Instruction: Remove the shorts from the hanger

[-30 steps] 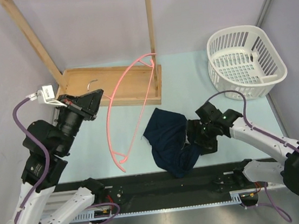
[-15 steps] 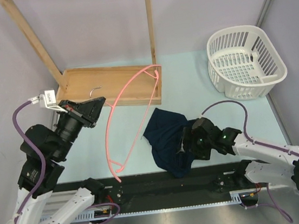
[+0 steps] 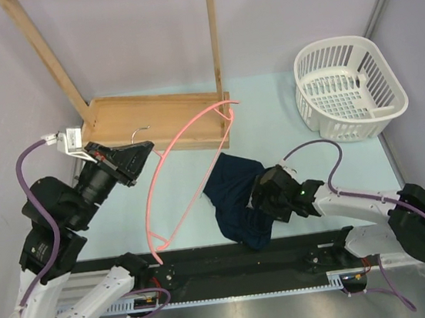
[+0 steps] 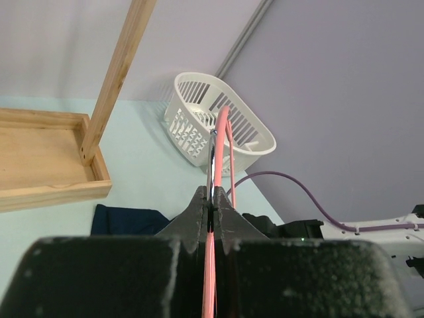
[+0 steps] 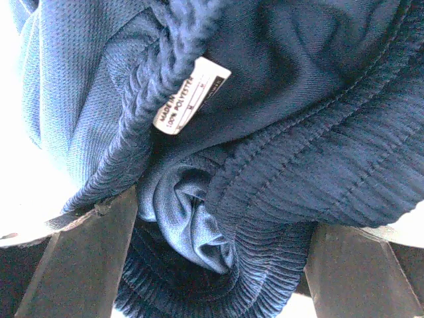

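The hanger (image 3: 185,126), a thin pink curve with a small metal hook, hangs in the air off the rack, and my left gripper (image 3: 144,147) is shut on it near the hook. In the left wrist view the fingers (image 4: 199,211) pinch the pink wire of the hanger (image 4: 222,132). The shorts (image 3: 234,190), dark navy, lie crumpled on the table, apart from the hanger. My right gripper (image 3: 261,199) is pushed into their right edge. In the right wrist view its jaws stand wide open (image 5: 218,265), with the shorts' bunched waistband (image 5: 265,165) lying between the fingers (image 5: 86,265).
The light wooden rack frame and its tray base (image 3: 113,109) stand at the back left. A white basket (image 3: 393,110) sits at the back right and shows in the left wrist view as well (image 4: 248,129). Grey walls close in both sides.
My right gripper has slid left and lower into the shorts. The left gripper has swung the hanger, so its far end has dropped and moved right.
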Tool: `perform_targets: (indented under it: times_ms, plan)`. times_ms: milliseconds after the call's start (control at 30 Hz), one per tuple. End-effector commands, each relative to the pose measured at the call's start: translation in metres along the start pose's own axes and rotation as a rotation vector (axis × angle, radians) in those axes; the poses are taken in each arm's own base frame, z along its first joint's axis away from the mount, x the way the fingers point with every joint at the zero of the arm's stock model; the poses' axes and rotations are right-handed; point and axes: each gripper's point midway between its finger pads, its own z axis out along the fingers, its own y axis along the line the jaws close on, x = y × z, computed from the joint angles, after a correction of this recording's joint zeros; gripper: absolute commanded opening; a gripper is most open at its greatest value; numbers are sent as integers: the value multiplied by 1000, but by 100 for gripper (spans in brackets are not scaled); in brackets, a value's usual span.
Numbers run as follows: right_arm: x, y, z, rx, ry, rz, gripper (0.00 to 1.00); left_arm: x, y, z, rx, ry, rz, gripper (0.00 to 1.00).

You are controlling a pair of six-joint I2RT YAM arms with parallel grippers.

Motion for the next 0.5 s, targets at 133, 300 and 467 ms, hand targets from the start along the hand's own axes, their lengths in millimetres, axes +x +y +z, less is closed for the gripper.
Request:
perform_targets:
  times_ms: [133, 300, 467]
  plan:
    - [-17, -20, 28, 182, -120, -30, 99, -21, -15, -13, 49, -40, 78, 0]
    - [-13, -16, 41, 177, -107, -73, 66, -24, -15, -14, 44, -41, 98, 0]
    - [-22, 16, 41, 56, -133, -123, 29, -26, -13, -16, 28, -50, 94, 0]
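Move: The shorts' waistband lies bunched between the right hand's open fingers, about 1 cm ahead, 1 cm left and roughly 2 cm below. From that hand, the foot of the rack's right post is some 20 cm ahead and 8 cm left, and the white basket about 24 cm ahead and 26 cm right. From the left hand, which still holds the pink hanger, the waistband is roughly 2 cm ahead, 20 cm right and 43 cm below. Forward and down, about 1.5 cm each way and a little to the left, the right hand works into the bunched waistband, tipping its left side down some 10 degrees. Late in the push its wide-open fingers start closing from both sides, to under half open, gathering the dark cloth between them. ##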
